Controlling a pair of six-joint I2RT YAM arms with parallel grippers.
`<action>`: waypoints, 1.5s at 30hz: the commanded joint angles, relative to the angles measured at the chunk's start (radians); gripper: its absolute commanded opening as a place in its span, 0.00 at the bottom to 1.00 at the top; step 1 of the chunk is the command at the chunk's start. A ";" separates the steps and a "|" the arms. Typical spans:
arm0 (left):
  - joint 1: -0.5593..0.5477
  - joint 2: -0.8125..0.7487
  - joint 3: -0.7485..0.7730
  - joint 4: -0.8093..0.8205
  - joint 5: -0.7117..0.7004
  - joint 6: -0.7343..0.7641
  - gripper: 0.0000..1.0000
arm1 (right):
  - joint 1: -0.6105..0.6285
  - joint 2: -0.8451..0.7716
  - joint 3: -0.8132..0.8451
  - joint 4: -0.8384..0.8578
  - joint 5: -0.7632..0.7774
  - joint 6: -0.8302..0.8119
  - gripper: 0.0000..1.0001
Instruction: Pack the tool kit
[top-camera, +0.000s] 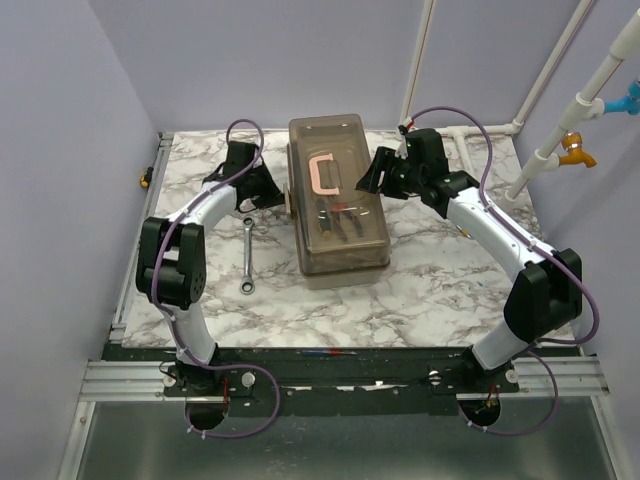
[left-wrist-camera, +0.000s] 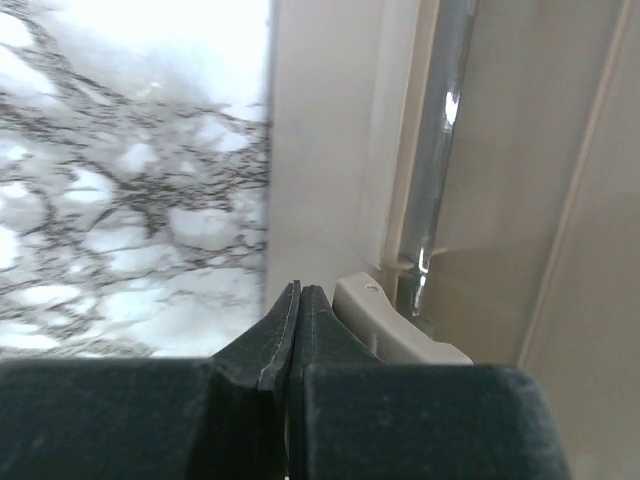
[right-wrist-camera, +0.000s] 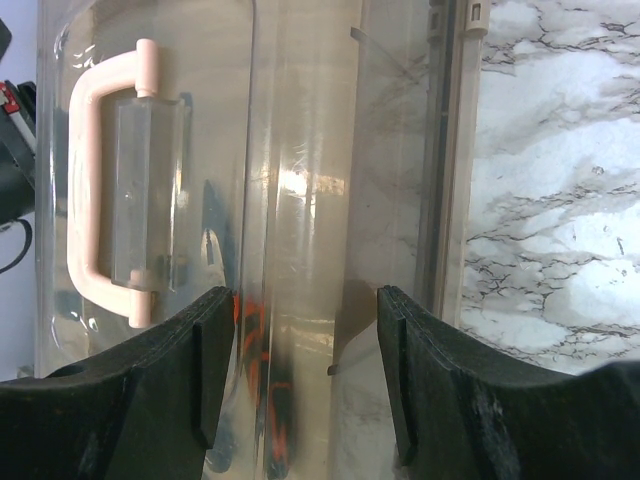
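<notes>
The tool kit (top-camera: 337, 205) stands mid-table with its smoky lid down and its pink handle (top-camera: 322, 175) on top. Pliers and other tools (top-camera: 338, 218) show dimly through the lid. My left gripper (top-camera: 278, 198) is shut with nothing in it, its tips (left-wrist-camera: 298, 290) right beside the beige latch (left-wrist-camera: 392, 322) on the box's left wall (left-wrist-camera: 325, 150). Over the lid's right side hangs my right gripper (top-camera: 378, 172), open (right-wrist-camera: 305, 300), with nothing between its fingers. The pink handle (right-wrist-camera: 90, 170) and red-handled tools (right-wrist-camera: 265, 400) appear beneath it. A silver wrench (top-camera: 247, 256) lies on the table left of the box.
White pipes (top-camera: 560, 130) with blue and orange fittings rise at the back right. Purple walls close in the back and left. Marble tabletop (top-camera: 420, 290) stretches in front of the box, ending at the metal rail (top-camera: 340, 375) by the arm bases.
</notes>
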 joint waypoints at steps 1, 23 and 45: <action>-0.145 0.056 0.256 -0.352 -0.231 0.187 0.00 | 0.011 0.037 0.002 -0.037 -0.030 -0.023 0.62; -0.239 0.352 0.542 -0.650 -0.335 0.271 0.00 | 0.011 0.017 -0.050 -0.027 -0.022 -0.008 0.62; -0.196 0.215 0.381 -0.161 0.151 0.062 0.00 | 0.011 0.042 -0.117 0.125 -0.134 0.107 0.64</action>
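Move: At the toolbox's left flank, the shut left fingers have the upturned latch about 2 cm to their right, nearly level and roughly 1 cm lower. The pink handle on the lid is some 9 cm right, 2 cm farther out and 8 cm above those fingers; the wrench lies about 9 cm left, 10 cm back and 11 cm below them. From the right hand the latch is around 18 cm left, 2 cm back and 10 cm lower. Keeping its fingers shut, the left hand rolls its left side up some 40 degrees while easing slightly left and sinking about 3.5 cm beside the latch; then it rolls most of the way back and pushes right about 4.5 cm, its fingertips pressing on the latch against the box. The half-open right hand stays by the lid's right edge, giving about a centimetre to the right only at the end. ##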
